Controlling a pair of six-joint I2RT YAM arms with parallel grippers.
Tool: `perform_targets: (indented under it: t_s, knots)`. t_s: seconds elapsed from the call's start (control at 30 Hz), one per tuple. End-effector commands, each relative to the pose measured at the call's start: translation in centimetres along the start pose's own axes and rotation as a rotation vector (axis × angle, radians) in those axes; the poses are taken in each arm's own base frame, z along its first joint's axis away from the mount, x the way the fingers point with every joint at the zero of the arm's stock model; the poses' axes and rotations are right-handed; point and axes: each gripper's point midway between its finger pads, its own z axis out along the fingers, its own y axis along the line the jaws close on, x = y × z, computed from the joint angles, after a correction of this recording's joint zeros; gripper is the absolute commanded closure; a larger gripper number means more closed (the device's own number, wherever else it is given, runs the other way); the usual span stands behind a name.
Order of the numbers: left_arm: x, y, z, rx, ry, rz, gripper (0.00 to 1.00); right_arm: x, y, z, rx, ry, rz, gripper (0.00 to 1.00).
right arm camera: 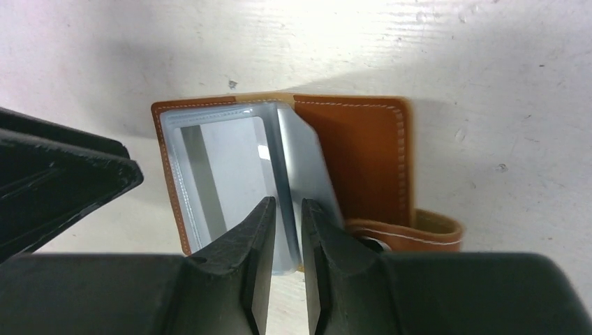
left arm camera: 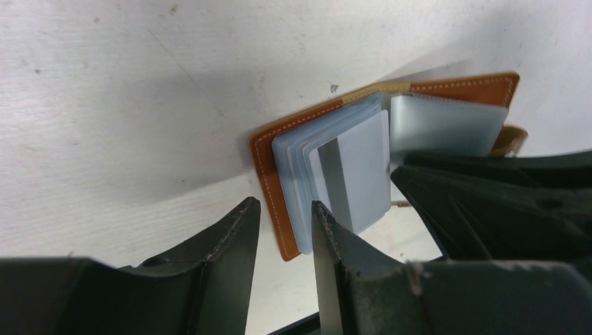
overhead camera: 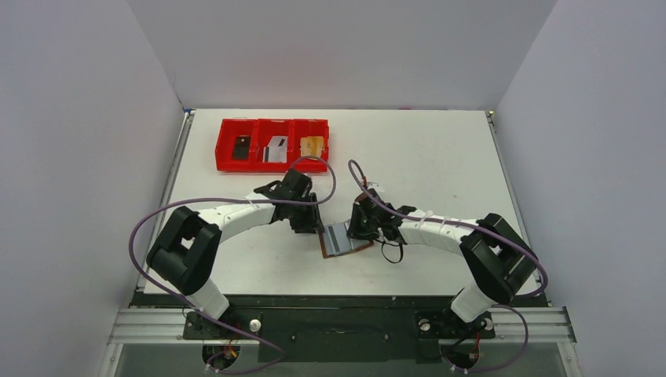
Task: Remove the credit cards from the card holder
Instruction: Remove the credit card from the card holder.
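Note:
The brown leather card holder [overhead camera: 345,242] lies open on the table between both arms. Its grey-blue pockets fan out, and a silver credit card [left arm camera: 356,181] with a dark stripe shows on the top one. My left gripper [left arm camera: 283,206] is open. It straddles the card holder's [left arm camera: 269,181] left edge, with one finger over the pockets. My right gripper [right arm camera: 286,204] is nearly closed on one upright pocket leaf [right arm camera: 307,167] of the card holder [right arm camera: 363,153]. The striped card [right arm camera: 209,174] sits in the flat clear pocket beside it.
A red three-compartment tray [overhead camera: 272,122] stands at the back left. It holds a dark card [overhead camera: 242,147], a silver card [overhead camera: 275,149] and an orange card [overhead camera: 312,146]. The card holder's strap tab [right arm camera: 419,230] sticks out beside my right fingers.

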Motion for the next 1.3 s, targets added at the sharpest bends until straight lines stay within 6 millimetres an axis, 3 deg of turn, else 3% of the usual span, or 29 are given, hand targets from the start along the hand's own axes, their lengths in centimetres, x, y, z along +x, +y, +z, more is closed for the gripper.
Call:
perform_targets:
  t_s: [0.0,0.13,0.4,0.63,0.93,1.27]
  knots:
    - [-0.7,-3.2,-1.2,0.098,-0.030,0.063,0.69,-1.1,1.5,-0.3,-0.158,-0.023,0.060,0.81]
    - [-0.1,-3.9,-0.9,0.108,-0.011,0.090,0.69,-1.1,1.9,0.0,-0.224,-0.019,0.104,0.80]
    - [0.4,-4.9,-0.3,0.111,0.007,0.123,0.69,1.1,1.3,0.9,-0.291,0.023,0.206,0.79]
    - [0.7,-3.8,0.7,0.034,0.025,0.137,0.78,1.3,1.7,1.0,-0.368,0.007,0.310,0.79]
    - [0.5,-2.5,0.3,-0.039,0.001,0.152,0.82,1.4,1.7,1.5,-0.413,0.003,0.367,0.78]
    - [1.5,-1.7,1.8,-0.093,0.032,0.151,0.94,1.3,1.4,1.6,-0.456,-0.002,0.417,0.83]
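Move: About 6 cm to the left hand's right, nearly level fore and aft and 2 cm below, lies the middle of the credit card with the grey stripe, in the open card holder's clear sleeve. The holder's middle is roughly 2 cm farther right of the card; the raised clear page at the holder's right half is some 11 cm to the left hand's right. From the right hand, the card's middle is about 4 cm left and 1 cm below. Swinging over the holder's left edge, the left hand goes some 3.5 cm right and 1 to 1.5 cm back, rising slightly. It then drops about 2 cm onto the card's left margin, easing about 1 cm back left as its fingers close almost shut. The right fingers stay at the sleeve edge right of the card, working slightly down, left and back while that wrist tips some 30 degrees to lay them flatter, pointing left. ##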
